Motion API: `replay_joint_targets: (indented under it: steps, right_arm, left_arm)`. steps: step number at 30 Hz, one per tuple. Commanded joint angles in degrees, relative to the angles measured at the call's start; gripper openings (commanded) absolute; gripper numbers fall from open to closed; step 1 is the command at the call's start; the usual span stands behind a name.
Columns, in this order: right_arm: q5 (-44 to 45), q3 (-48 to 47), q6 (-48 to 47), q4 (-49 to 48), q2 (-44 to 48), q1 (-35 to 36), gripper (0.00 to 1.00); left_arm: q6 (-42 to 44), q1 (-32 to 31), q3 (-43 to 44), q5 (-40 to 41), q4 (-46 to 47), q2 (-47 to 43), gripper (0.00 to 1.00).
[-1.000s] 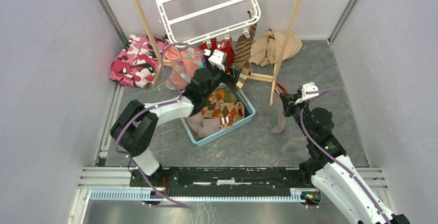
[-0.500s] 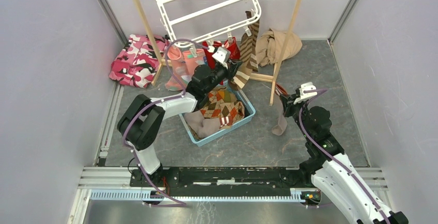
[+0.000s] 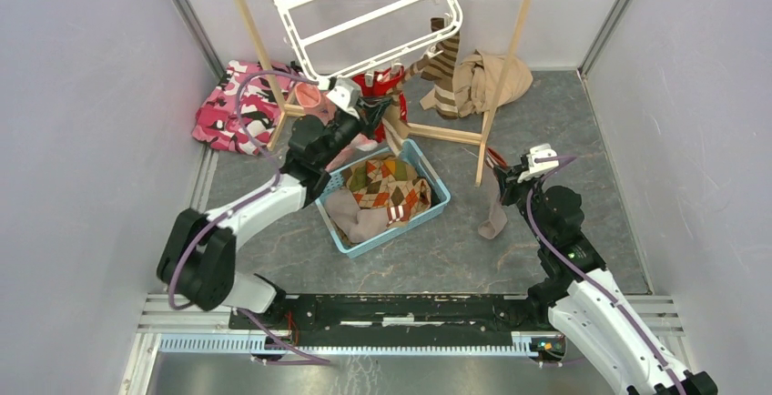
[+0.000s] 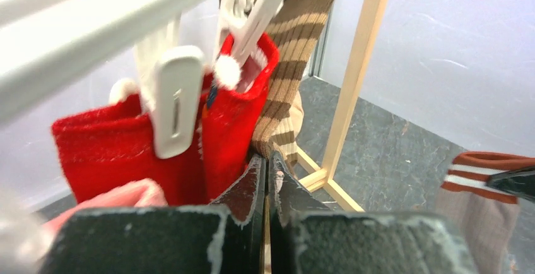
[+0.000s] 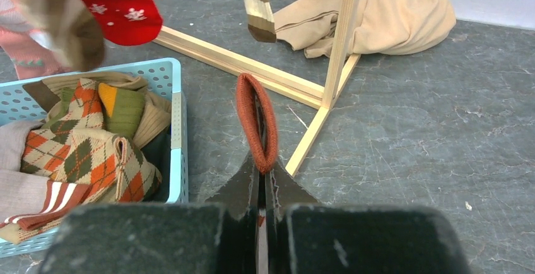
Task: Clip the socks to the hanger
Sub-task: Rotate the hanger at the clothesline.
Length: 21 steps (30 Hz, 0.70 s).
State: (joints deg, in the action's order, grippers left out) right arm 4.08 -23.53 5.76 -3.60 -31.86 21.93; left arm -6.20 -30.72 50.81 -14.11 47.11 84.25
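The white hanger (image 3: 364, 17) hangs tilted at the back, with red socks (image 3: 378, 81), a pink sock (image 3: 309, 95) and a brown-striped sock (image 3: 446, 72) clipped to it. My left gripper (image 3: 384, 118) is shut just below the clips (image 4: 176, 97), pinching the lower end of the brown-striped sock (image 4: 287, 91) beside the red socks (image 4: 126, 148); its tips (image 4: 266, 157) meet tightly. Right of the basket, my right gripper (image 3: 502, 177) is shut on the rust-orange cuff (image 5: 255, 122) of a taupe sock (image 3: 494, 213) that dangles to the floor. Argyle socks (image 3: 387, 186) lie in the basket.
The light blue basket (image 3: 428, 213) sits mid-floor between the arms. A wooden pole rack (image 3: 501, 67) straddles the back, its base bars (image 5: 240, 65) on the floor. A pink camouflage garment (image 3: 237, 108) lies back left, a beige cloth (image 3: 482, 81) back right. Grey walls close both sides.
My left gripper has closed and swung left and back under the hanger, drawing the striped sock's foot leftward; the hanger has tilted a little. The right arm and its sock stayed put.
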Motion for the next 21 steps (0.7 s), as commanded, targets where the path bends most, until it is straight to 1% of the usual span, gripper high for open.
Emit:
replay_joint_targets:
  steps: [1, 6, 10, 17, 19, 21]
  right_arm:
    - [-1.17, 0.08, -0.02, -3.02, -0.11, -0.45, 0.0]
    - [-1.37, 0.14, -0.07, -3.0, 0.3, -0.49, 0.0]
    - [-1.85, 0.39, -0.02, -3.33, 0.29, -0.6, 0.0]
    - [-2.72, 0.34, 0.17, -3.67, 0.61, -0.69, 0.0]
    - [-3.3, 0.38, 0.32, -3.95, 0.62, -0.67, 0.0]
    - [-3.93, 0.33, 0.51, -4.17, 0.58, -0.66, 0.0]
  left_arm:
    - [1.37, 0.04, -2.35, -0.06, -5.55, -7.95, 0.02]
    - [1.69, 0.09, -4.79, 1.9, -11.99, -14.53, 0.02]
    - [2.67, 0.3, -6.67, 5.22, -16.04, -20.7, 0.02]
    - [5.58, 1.57, -8.36, 15.23, -23.24, -29.52, 0.02]
    - [5.84, 2.76, -8.47, 18.09, -24.32, -30.76, 0.02]
    - [5.8, 4.71, -7.92, 18.98, -25.21, -31.3, 0.02]
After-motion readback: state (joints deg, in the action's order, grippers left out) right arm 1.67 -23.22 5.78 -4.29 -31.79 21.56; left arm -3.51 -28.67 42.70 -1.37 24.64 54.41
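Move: My left hand already pinches the end of the striped brown sock; the clip it hangs from, at the hanger's right near corner, is about 8 cm ahead, 9 cm right and 8 cm higher. The red sock hangs some 5 cm ahead and 3 cm left, the pink sock about 11 cm left and 2 cm ahead. The blue basket is 10 cm back, level sideways, far below. From my right hand that clip is roughly 18 cm ahead, 15 cm left, 17 cm up. Keeping my left fingers shut on the striped sock, I haul its end about 10 cm left and 6 cm back, rising some 4 cm, past the near side of the red sock towards the pink one. The sock pulls on its clip to swing the hanger, and late in the pull my hand turns about 15 degrees counter-clockwise. ##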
